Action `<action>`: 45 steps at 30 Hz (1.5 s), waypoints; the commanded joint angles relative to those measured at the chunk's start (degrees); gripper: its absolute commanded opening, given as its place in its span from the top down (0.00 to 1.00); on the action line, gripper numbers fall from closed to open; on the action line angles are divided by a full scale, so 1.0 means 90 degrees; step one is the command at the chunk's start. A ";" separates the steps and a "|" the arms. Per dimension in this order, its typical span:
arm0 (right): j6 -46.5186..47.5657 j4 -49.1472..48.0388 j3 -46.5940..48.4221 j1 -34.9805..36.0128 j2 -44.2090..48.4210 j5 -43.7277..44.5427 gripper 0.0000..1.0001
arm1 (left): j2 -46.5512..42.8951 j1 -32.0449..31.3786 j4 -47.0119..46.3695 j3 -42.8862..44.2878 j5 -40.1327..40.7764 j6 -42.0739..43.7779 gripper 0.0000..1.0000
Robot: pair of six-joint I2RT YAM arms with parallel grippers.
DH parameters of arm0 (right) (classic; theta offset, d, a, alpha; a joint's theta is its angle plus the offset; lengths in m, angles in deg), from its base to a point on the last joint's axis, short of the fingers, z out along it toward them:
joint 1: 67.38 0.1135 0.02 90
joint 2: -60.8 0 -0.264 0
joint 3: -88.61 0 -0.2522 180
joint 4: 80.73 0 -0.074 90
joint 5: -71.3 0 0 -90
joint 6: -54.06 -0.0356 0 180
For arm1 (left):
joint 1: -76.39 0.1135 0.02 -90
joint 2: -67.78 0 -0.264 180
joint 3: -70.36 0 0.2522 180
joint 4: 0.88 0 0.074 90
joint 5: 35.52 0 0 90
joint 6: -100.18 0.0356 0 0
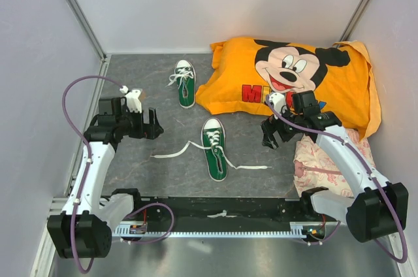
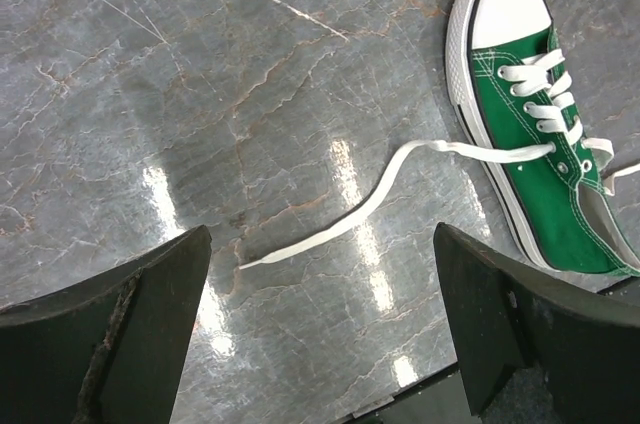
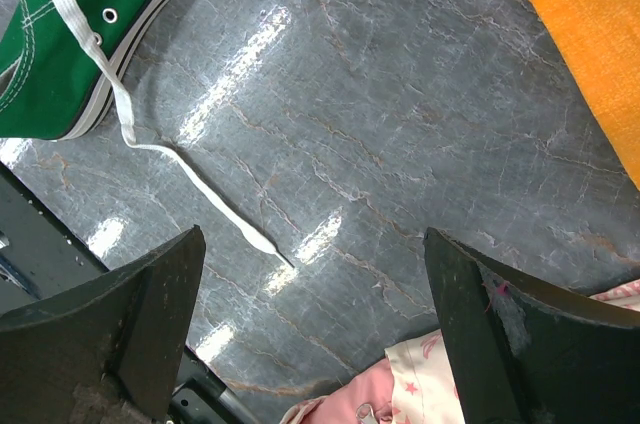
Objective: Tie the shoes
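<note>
Two green sneakers lie on the grey marbled table. The near shoe (image 1: pixel 214 147) lies in the middle with its laces untied: one lace end (image 1: pixel 170 153) runs left, the other (image 1: pixel 251 167) runs right. The far shoe (image 1: pixel 185 82) lies beside the pillow with its laces bunched on top. My left gripper (image 1: pixel 155 127) is open and empty, left of the near shoe (image 2: pixel 535 124), above the left lace end (image 2: pixel 330 234). My right gripper (image 1: pixel 269 136) is open and empty, right of the shoe (image 3: pixel 70 39), above the right lace end (image 3: pixel 215 209).
An orange Mickey Mouse pillow (image 1: pixel 294 81) fills the back right. A pink and white cloth (image 1: pixel 326 159) lies under my right arm, also showing in the right wrist view (image 3: pixel 400 394). A black rail (image 1: pixel 215 208) runs along the near edge. Walls enclose the table.
</note>
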 commanded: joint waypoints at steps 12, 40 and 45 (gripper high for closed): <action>0.0219 0.0175 0.0051 0.0143 -0.0135 -0.0006 0.02 | 0.0431 0.0014 -0.0540 -0.0226 0.1538 0.2844 0.01; 0.1724 0.0058 -0.0602 0.2331 -0.1063 0.1136 0.02 | 0.2364 -0.2574 -0.1692 -0.2092 0.0990 0.5331 0.71; 0.1831 -0.0303 -0.0974 0.2702 -0.1053 0.1244 0.04 | 0.1908 -0.2495 -0.1507 -0.1936 0.0387 0.4852 0.98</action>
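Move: The shoe's loose left lace lies about 15 cm below the left hand, its middle some 4 cm back and 6 cm right; the laced shoe is about 18 cm right and 2 cm back, the second shoe some 19 cm ahead and 10 cm right. From the right hand, the loose right lace is about 12 cm below, 6 cm back and 5 cm left, with the same laced shoe 18 cm left and 1 cm back and the pink cloth 18 cm right and 3 cm back. The left hand swings out to its left by about 4 cm, then sweeps back and to the right while sinking some 15 cm onto the loose left lace, turning about 55 degrees clockwise with its left side rising, and shuts its wide-open fingers over the last part to pinch the lace at table level. The right hand, more slowly and with fingers kept open, comes down and back and a little left towards the end of the right lace, turning counter-clockwise with its left side dipping, and is still clear above the table. ##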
